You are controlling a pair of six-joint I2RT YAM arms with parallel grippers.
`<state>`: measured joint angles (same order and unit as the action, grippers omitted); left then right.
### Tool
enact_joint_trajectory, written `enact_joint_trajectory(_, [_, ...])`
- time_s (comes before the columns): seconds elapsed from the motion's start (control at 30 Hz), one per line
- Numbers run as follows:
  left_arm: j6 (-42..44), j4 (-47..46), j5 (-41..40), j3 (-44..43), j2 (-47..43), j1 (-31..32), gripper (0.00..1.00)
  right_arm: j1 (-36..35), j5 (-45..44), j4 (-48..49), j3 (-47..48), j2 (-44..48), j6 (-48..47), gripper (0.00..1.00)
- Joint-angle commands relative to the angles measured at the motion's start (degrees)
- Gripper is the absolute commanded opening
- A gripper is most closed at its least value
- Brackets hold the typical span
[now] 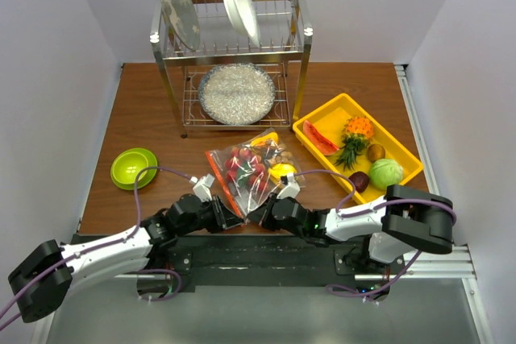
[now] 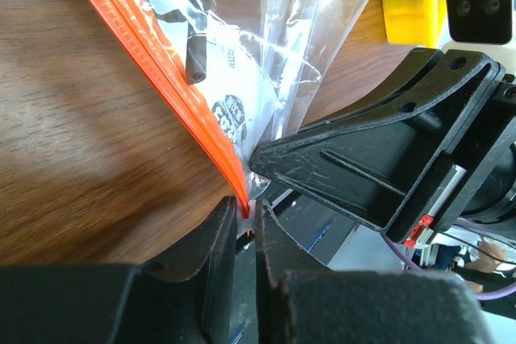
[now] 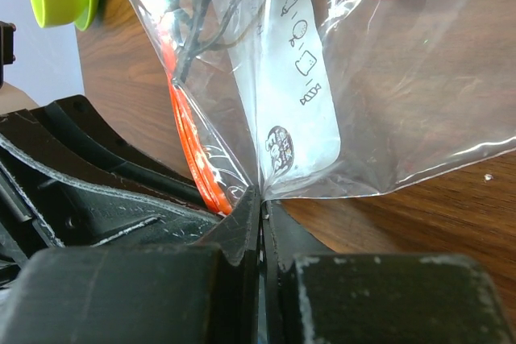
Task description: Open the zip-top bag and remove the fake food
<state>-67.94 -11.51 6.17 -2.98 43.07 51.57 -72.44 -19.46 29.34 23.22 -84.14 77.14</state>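
Observation:
The zip-top bag (image 1: 250, 168) lies in the middle of the table, crinkly and clear, with its orange zipper strip (image 2: 161, 62) along the left edge. Inside it shows fake food: red pieces (image 1: 242, 165) and a yellow piece (image 1: 282, 171). Both grippers meet at the bag's near corner. My left gripper (image 2: 247, 213) has its jaws pinched on the end of the orange strip. My right gripper (image 3: 262, 197) is shut on the clear plastic beside the white label (image 3: 294, 94), just right of the strip (image 3: 189, 142). The two grippers (image 1: 240, 217) (image 1: 258, 217) nearly touch.
A metal dish rack (image 1: 234, 38) with plates stands at the back, a speckled plate on its lower shelf. A yellow tray (image 1: 339, 106) at the right holds a cabbage head (image 1: 385, 173) and other toy foods. A green bowl (image 1: 133, 167) sits at the left.

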Motion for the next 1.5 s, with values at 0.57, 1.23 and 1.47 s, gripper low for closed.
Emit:
enact_joint_trajectory(0.57, [-2.2, 2.89, -6.0, -0.26, -1.58, 0.2, 0.13, -0.15, 1.18, -2.18, -0.72, 3.54, -2.97, 0.0])
enact_joint_trajectory(1.23, [3.77, 11.33, -6.54, -3.87, -6.07, -6.91, 0.17, -0.15, 1.45, -3.85, -3.71, 5.91, -2.61, 0.0])
enact_joint_trajectory(1.47, [11.07, 15.99, -5.64, -9.31, -1.5, -16.14, 0.17, -0.15, 1.36, -6.75, -3.89, 8.81, -3.05, 0.0])
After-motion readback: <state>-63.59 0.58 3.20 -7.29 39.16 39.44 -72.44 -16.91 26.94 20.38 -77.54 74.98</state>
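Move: The left hand already pinches the slider at the near end of the bag's orange zip; the zip's far end lies about 23 cm ahead of it and 11 cm left. The red fruit in the bag is some 17 cm ahead and 2 cm right, the yellow pepper about 16 cm ahead and 13 cm right. From the right hand, which already holds the clear film beside the zip, the slider is about 2 cm left and 1 cm back. Forward and left by about 6 cm the left hand draws the zip's slider along the orange strip towards its far end, creeping at first, then quickly at the end, turning some 10 degrees counter-clockwise and keeping its pinch. The right hand keeps the film gripped shut in its fingers and eases back and right, a little up, against that pull. ##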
